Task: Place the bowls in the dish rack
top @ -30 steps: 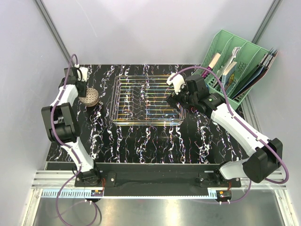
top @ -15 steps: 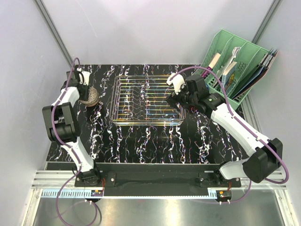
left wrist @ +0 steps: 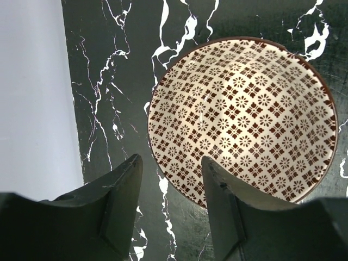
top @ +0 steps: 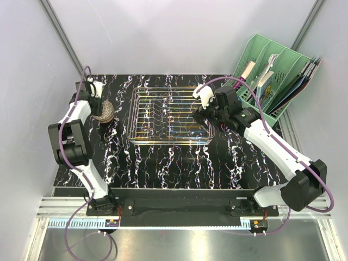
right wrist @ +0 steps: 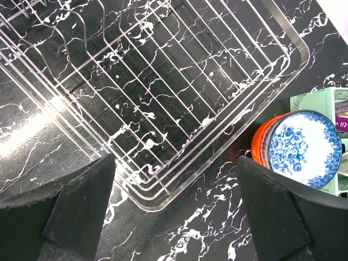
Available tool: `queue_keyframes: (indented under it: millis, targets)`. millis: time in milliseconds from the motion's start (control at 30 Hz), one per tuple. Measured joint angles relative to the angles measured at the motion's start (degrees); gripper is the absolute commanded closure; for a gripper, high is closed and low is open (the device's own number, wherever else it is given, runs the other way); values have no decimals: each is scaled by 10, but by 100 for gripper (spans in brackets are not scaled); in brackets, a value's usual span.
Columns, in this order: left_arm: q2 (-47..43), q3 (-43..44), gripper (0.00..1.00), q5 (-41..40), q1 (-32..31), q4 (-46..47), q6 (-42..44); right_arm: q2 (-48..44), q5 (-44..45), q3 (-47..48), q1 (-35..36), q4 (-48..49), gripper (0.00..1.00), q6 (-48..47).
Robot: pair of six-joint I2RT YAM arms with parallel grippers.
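A bowl (left wrist: 244, 117) with a red-brown flower pattern on white lies open side up on the black marbled table at the far left (top: 107, 111). My left gripper (left wrist: 171, 187) hangs over its edge with the jaws apart; the rim runs under the gap, untouched by either finger (left wrist: 220, 206). The dish rack (top: 169, 115) stands mid-table, a silver wire basket with nothing in it (right wrist: 163, 98). My right gripper (right wrist: 174, 212) is wide open over the rack's near right corner (top: 205, 115). Beside that corner a blue-and-white bowl (right wrist: 305, 148) sits nested in an orange-red bowl (right wrist: 261, 145).
A green slotted organiser (top: 272, 76) holding papers and books stands at the back right, close behind the stacked bowls. The grey side wall (left wrist: 30, 92) runs close along the left of the patterned bowl. Bare table (top: 174, 163) lies between the rack and the arm bases.
My left gripper has shifted over the patterned bowl, covering part of it from above, and its jaws have spread wider. The right arm has not moved.
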Motion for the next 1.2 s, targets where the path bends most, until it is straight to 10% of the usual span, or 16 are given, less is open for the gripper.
queue_keyframes:
  millis: [467,1200]
  targets:
    - [42,7,51,-1,2,0,0,-5,0,-1,0,0,0,0]
    - [40,13,92,-4,3,21,2,-5,0,-1,0,0,0,0]
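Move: The patterned bowl lies ahead and to the right of the left hand: its middle is about 4 cm ahead, 5 cm right and 5 cm below, so the near-left rim is closest to the fingers. The wire dish rack's middle is some 33 cm to the left hand's right, 2 cm ahead and about 6 cm lower. From the right hand the same bowl is roughly 43 cm left, 13 cm ahead and 19 cm below. Straight down first, the left hand sinks quickly by about 3 cm over the left edge of the patterned bowl, one finger outside the rim and the other inside. It then stays low while the half-open fingers close to about a quarter and pinch the rim, easing about 1 cm forward and 1 cm up as they do. ##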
